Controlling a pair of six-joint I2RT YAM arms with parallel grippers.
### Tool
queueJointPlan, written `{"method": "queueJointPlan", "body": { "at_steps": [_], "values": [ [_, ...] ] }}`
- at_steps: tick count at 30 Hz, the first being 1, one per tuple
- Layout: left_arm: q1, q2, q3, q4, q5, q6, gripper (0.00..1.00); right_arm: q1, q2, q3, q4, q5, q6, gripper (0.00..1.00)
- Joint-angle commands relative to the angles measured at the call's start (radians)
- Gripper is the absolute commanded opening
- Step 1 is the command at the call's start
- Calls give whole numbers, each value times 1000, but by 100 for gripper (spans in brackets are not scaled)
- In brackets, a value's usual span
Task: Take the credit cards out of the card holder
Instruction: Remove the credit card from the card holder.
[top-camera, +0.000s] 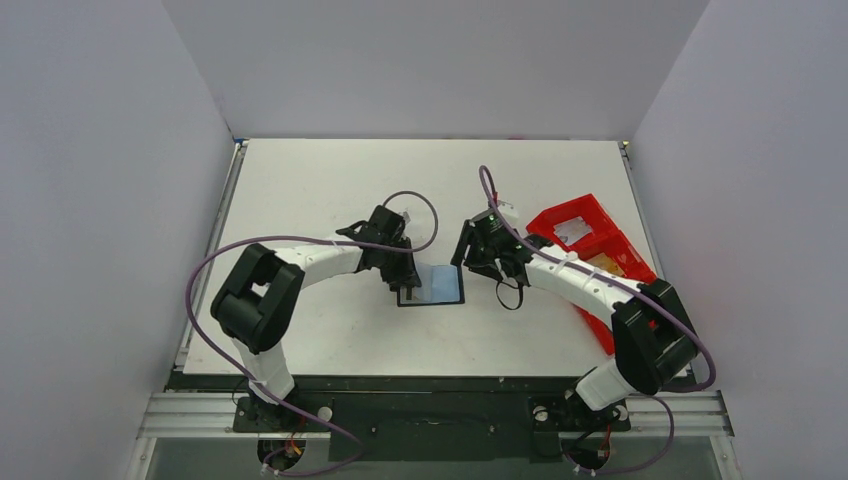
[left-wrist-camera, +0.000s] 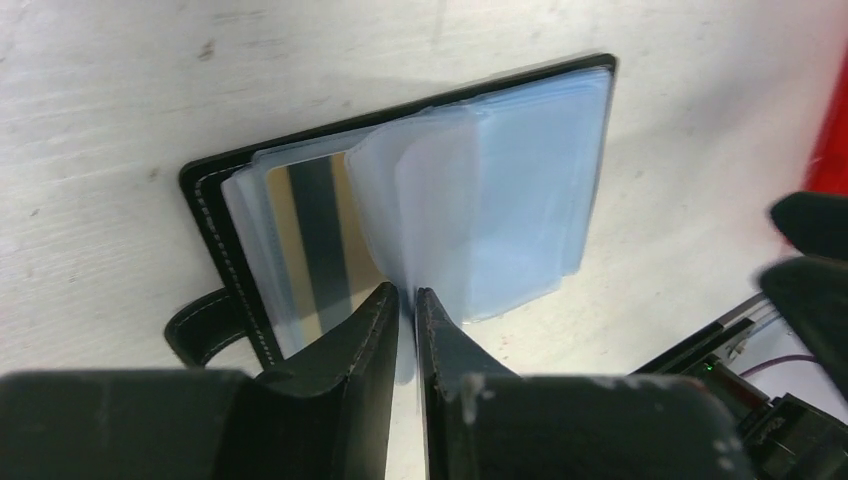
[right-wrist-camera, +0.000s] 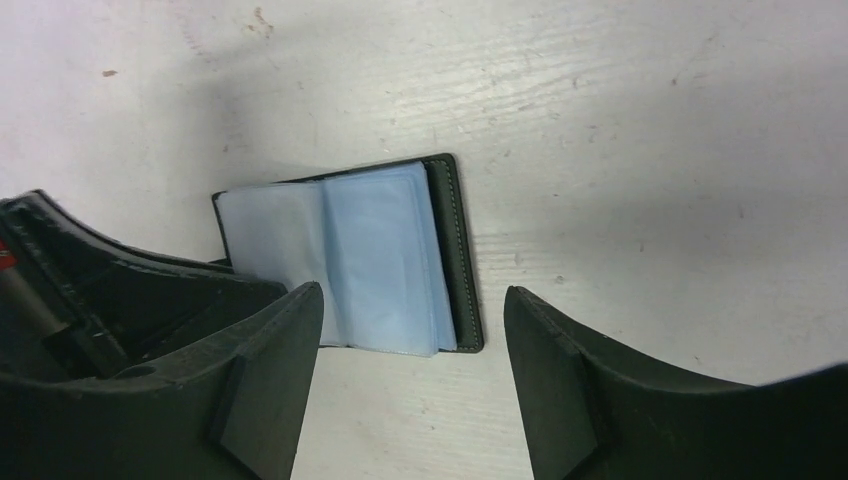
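Observation:
The card holder (top-camera: 435, 285) lies open on the white table between both arms, its blue-grey plastic sleeves (left-wrist-camera: 530, 200) fanned out and its black tab (left-wrist-camera: 195, 335) at the left. A gold credit card (left-wrist-camera: 310, 240) with a dark stripe shows inside a left sleeve. My left gripper (left-wrist-camera: 405, 295) stands at the holder's near edge, jaws a narrow slit apart, with a raised sleeve's edge in the slit. My right gripper (right-wrist-camera: 410, 330) hovers open just off the holder's (right-wrist-camera: 380, 260) right side, nothing between its fingers.
A red plastic compartment tray (top-camera: 585, 235) sits at the table's right, behind the right arm. The two grippers (top-camera: 405, 278) (top-camera: 480, 262) are close together, only the left one over the holder. White walls enclose the table.

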Motion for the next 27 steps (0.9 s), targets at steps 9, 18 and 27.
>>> {"method": "queueJointPlan", "body": {
  "at_steps": [9, 18, 27],
  "values": [
    [-55, 22, 132, 59, 44, 1, 27, -13, -92, -54, -32, 60, 0, 63],
    [-87, 82, 190, 62, 50, 4, 39, -22, -154, -79, -51, 100, 9, 63],
    [-112, 121, 223, 76, 66, 6, 49, -23, -194, -97, -68, 115, 13, 63]
  ]
}}
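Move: Just under the left hand, the gold card lies in the open card holder about 2 cm ahead, 1 cm left and 3 cm below, partly covered by a raised clear sleeve at the fingertips. The holder's right-hand sleeves, where this hand goes, are centred 6 cm right and 2 cm ahead; the black tab is 6 cm left, 2 cm ahead. From the right hand, those sleeves lie 6 cm left, 2 cm ahead and 9 cm below. Sweeping right about 7 cm from the gold card to over the right-hand sleeves, the left hand rises nearly 3 cm, then sinks 1 cm, while its barely parted fingers open to about half and leave the clear sleeve. The right hand, empty and open, backs away from the holder, about 3.5 cm right and 2 cm back, dipping briefly before it rises again. ##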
